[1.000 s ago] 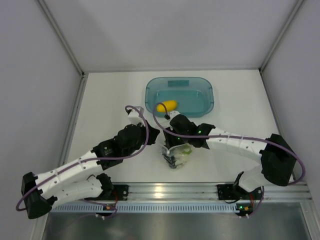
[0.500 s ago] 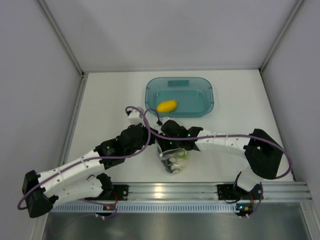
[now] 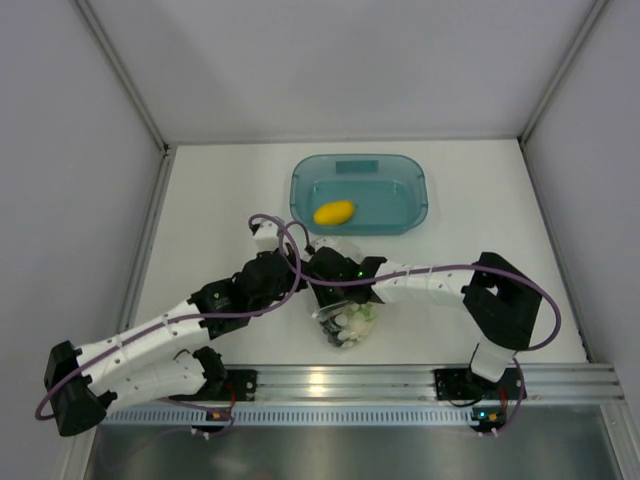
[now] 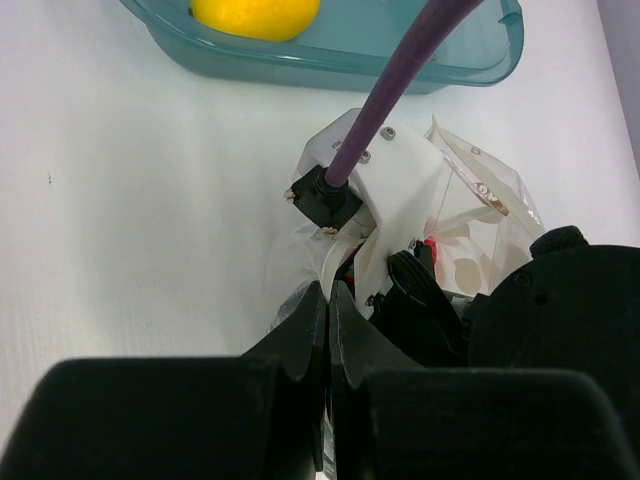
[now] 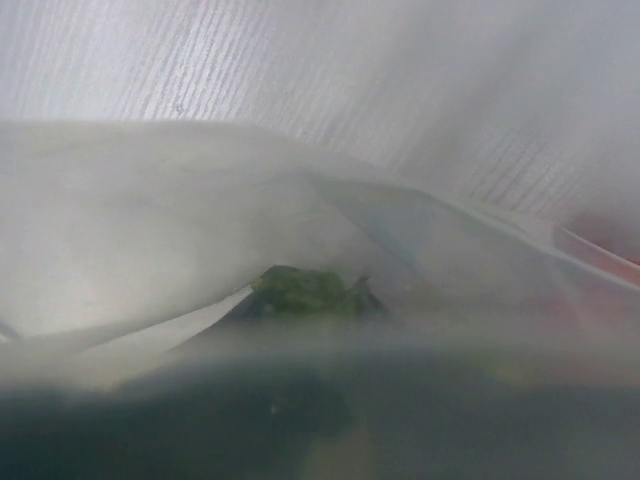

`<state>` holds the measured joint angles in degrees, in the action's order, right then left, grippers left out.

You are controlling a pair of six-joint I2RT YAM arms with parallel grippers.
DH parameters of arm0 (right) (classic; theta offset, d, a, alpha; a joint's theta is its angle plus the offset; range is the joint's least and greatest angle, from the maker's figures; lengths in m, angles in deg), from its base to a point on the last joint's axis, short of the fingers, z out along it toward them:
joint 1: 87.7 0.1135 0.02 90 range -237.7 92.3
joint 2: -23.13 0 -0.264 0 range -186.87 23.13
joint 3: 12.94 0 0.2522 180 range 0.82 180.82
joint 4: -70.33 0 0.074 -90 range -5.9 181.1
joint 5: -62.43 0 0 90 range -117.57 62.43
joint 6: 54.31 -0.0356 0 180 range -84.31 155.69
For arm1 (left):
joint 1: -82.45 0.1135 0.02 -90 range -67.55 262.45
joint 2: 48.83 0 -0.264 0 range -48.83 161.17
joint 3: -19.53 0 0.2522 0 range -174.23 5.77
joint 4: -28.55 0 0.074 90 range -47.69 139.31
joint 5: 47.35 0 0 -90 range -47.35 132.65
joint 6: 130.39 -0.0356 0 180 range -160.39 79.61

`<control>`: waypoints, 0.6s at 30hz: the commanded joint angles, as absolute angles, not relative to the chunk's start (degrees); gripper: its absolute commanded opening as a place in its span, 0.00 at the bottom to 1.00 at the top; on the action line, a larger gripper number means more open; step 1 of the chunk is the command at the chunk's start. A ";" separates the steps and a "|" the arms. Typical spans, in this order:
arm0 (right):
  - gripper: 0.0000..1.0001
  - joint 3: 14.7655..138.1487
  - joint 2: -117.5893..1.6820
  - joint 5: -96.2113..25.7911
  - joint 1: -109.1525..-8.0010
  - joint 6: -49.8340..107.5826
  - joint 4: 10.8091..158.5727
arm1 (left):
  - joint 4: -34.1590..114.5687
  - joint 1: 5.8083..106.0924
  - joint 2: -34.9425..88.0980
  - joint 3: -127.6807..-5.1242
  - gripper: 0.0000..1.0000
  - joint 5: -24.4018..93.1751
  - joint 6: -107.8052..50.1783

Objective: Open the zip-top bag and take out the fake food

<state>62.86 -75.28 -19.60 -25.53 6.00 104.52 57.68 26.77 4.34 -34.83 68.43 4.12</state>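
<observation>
The zip-top bag lies near the table's front edge, clear and crinkly, with white and green pieces inside. My left gripper is shut on the bag's left rim; in the left wrist view its fingers pinch the film. My right gripper points down into the bag's mouth, and the plastic hides its jaws. The right wrist view is fogged by plastic, with a green piece ahead. A bit of the red apple shows in the bag. The yellow oval fruit lies in the tray.
The translucent teal tray stands behind the bag at mid-table; it also shows in the left wrist view. The right arm's purple cable crosses above the bag. White walls enclose the table on three sides.
My right arm has swung left and down, and its gripper has gone deeper into the bag's mouth. The bag has shifted slightly toward the front edge. My left arm has barely moved.
</observation>
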 commanded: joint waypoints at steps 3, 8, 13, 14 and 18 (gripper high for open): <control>0.31 64.02 -76.02 -15.88 -23.81 7.04 105.28 | 53.47 26.11 3.47 -35.28 0.00 66.73 3.47; 0.18 63.14 -73.91 -15.53 -23.54 7.30 103.70 | 53.64 26.11 2.85 -35.01 0.00 66.99 3.38; 0.11 62.87 -70.22 -15.18 -23.10 7.65 103.43 | 53.73 26.02 2.24 -34.49 0.00 67.43 3.46; 0.06 62.87 -69.69 -15.35 -23.02 7.74 103.43 | 53.73 26.11 2.06 -34.40 0.00 67.52 3.46; 0.00 62.79 -67.14 -15.88 -23.02 8.09 103.69 | 54.17 26.02 1.62 -34.14 0.00 68.31 3.38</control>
<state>62.62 -70.74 -16.19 -24.55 6.87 105.05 57.31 26.31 2.70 -34.81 68.10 4.16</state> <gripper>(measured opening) 0.162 0.021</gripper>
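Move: Between the right hand's half-open fingertips, deep in the bag, a dark-green food piece sits practically at the hand point, perhaps 1 cm lower. A red food piece is about 5 cm to its right and 2 cm farther out, and the pale food at the bag's bottom some 5 cm right and 4 cm back. From the left hand, on the bag's rim, the green piece lies roughly 14 cm below, 5 cm right and 3 cm back. Closing from about half open to nearly shut, the right fingers pinch on the green piece inside the bag while the hand edges barely half a centimetre forward; with the gap settled short of shut, the hand then draws up about 3 cm, tilting very slightly. The left hand keeps its pinch on the bag's rim and rises with it, about 1 cm. ##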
